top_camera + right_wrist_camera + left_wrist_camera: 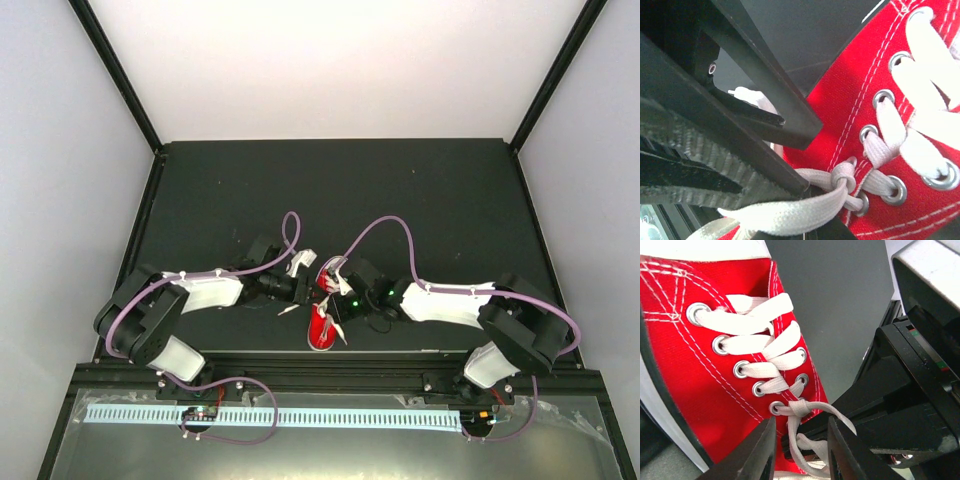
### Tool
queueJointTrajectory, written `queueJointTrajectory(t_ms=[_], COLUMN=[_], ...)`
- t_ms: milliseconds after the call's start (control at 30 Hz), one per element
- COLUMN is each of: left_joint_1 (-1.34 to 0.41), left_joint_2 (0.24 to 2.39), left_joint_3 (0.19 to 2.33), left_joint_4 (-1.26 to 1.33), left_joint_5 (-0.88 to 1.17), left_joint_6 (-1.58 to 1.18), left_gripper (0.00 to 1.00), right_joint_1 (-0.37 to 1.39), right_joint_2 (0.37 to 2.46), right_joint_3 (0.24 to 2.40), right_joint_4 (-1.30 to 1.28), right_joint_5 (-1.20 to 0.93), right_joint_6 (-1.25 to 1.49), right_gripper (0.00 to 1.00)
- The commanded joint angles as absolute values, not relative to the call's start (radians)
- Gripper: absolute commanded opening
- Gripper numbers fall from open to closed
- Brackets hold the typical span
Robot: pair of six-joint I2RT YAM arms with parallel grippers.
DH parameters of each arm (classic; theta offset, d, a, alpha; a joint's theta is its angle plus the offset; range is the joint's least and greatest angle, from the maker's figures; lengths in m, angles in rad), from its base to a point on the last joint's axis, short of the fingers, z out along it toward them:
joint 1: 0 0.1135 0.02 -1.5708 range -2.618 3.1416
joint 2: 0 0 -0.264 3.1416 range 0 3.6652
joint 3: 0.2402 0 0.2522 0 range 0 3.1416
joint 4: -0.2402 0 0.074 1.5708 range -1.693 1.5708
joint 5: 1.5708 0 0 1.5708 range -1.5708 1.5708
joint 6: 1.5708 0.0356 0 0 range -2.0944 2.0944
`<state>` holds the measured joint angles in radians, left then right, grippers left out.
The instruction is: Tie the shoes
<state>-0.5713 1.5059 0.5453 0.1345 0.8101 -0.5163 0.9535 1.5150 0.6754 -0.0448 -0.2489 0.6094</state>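
A small red sneaker [320,325] lies near the table's front edge, white toe cap away from the arm bases. Both grippers meet over its laces. In the left wrist view the white laces [762,342] cross the eyelets down to a single knot [801,408]. My left gripper [800,452] stands open, its dark fingers [757,455] either side of a loose lace strand [792,440] that hangs from the knot. My right gripper [810,192] is shut on a lace strand [815,176] right beside the knot [842,177]; a second flat strand [790,212] runs across below it.
The shoe rests on a black table [430,200] with white walls behind and to the sides. A black frame rail [330,375] runs along the near edge. Purple cables [385,225] arc above both arms.
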Motion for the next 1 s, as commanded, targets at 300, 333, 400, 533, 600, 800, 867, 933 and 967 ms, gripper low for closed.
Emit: queueJointTrajectory(t_ms=[300, 333, 400, 533, 600, 800, 867, 933, 967], left_joint_1=[-0.577, -0.577, -0.577, -0.577, -0.577, -0.578, -0.577, -0.578, -0.578], left_joint_2=[1.516, 1.515, 1.51, 1.491, 1.48, 1.471, 1.471, 1.473, 1.473], left_joint_3=[0.527, 0.525, 0.518, 0.497, 0.486, 0.474, 0.474, 0.472, 0.472], left_joint_4=[0.171, 0.169, 0.17, 0.198, 0.218, 0.256, 0.259, 0.258, 0.256], left_joint_5=[0.901, 0.896, 0.884, 0.853, 0.837, 0.814, 0.812, 0.808, 0.806], left_joint_6=[-0.522, -0.525, -0.531, -0.57, -0.599, -0.663, -0.673, -0.678, -0.68], left_gripper=[0.05, 0.02, 0.02, 0.02, 0.02, 0.01, 0.01, 0.02, 0.02], right_joint_1=[0.956, 0.956, 0.956, 0.956, 0.956, 0.955, 0.957, 0.965, 0.98], right_joint_2=[1.506, 1.5, 1.491, 1.465, 1.438, 1.323, 1.274, 1.239, 1.224], right_joint_3=[0.674, 0.672, 0.671, 0.672, 0.669, 0.644, 0.636, 0.637, 0.643], right_joint_4=[-0.033, -0.034, -0.039, -0.068, -0.09, -0.169, -0.19, -0.209, -0.224], right_joint_5=[-0.224, -0.22, -0.211, -0.185, -0.164, -0.098, -0.088, -0.072, -0.055], right_joint_6=[0.614, 0.614, 0.613, 0.614, 0.616, 0.609, 0.6, 0.584, 0.572], right_gripper=[0.02, 0.02, 0.02, 0.02, 0.02, 0.23, 0.34, 0.42, 0.46])
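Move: The lace loop I want runs between my left hand's part-open fingers, within about 1 cm to the right and 1 cm below. The knot sits 2 cm to that hand's right and 2 cm lower, with the laced eyelets about 4 cm ahead, 3 cm right. A loose tail hangs some 7 cm back, 5 cm right. From my right hand, already shut at the loop, that lace is roughly 1 cm left and 1 cm up, the knot 1 cm ahead and 2 cm left. I close my left fingers from about a third open to fully shut, pinching the lace loop beside the knot and easing back only 1 cm. My right hand keeps still and shut until my left has its grip, then opens to nearly half and backs off, up about 4.5 cm and some 2.5 cm to the right, clear of loop and knot. ##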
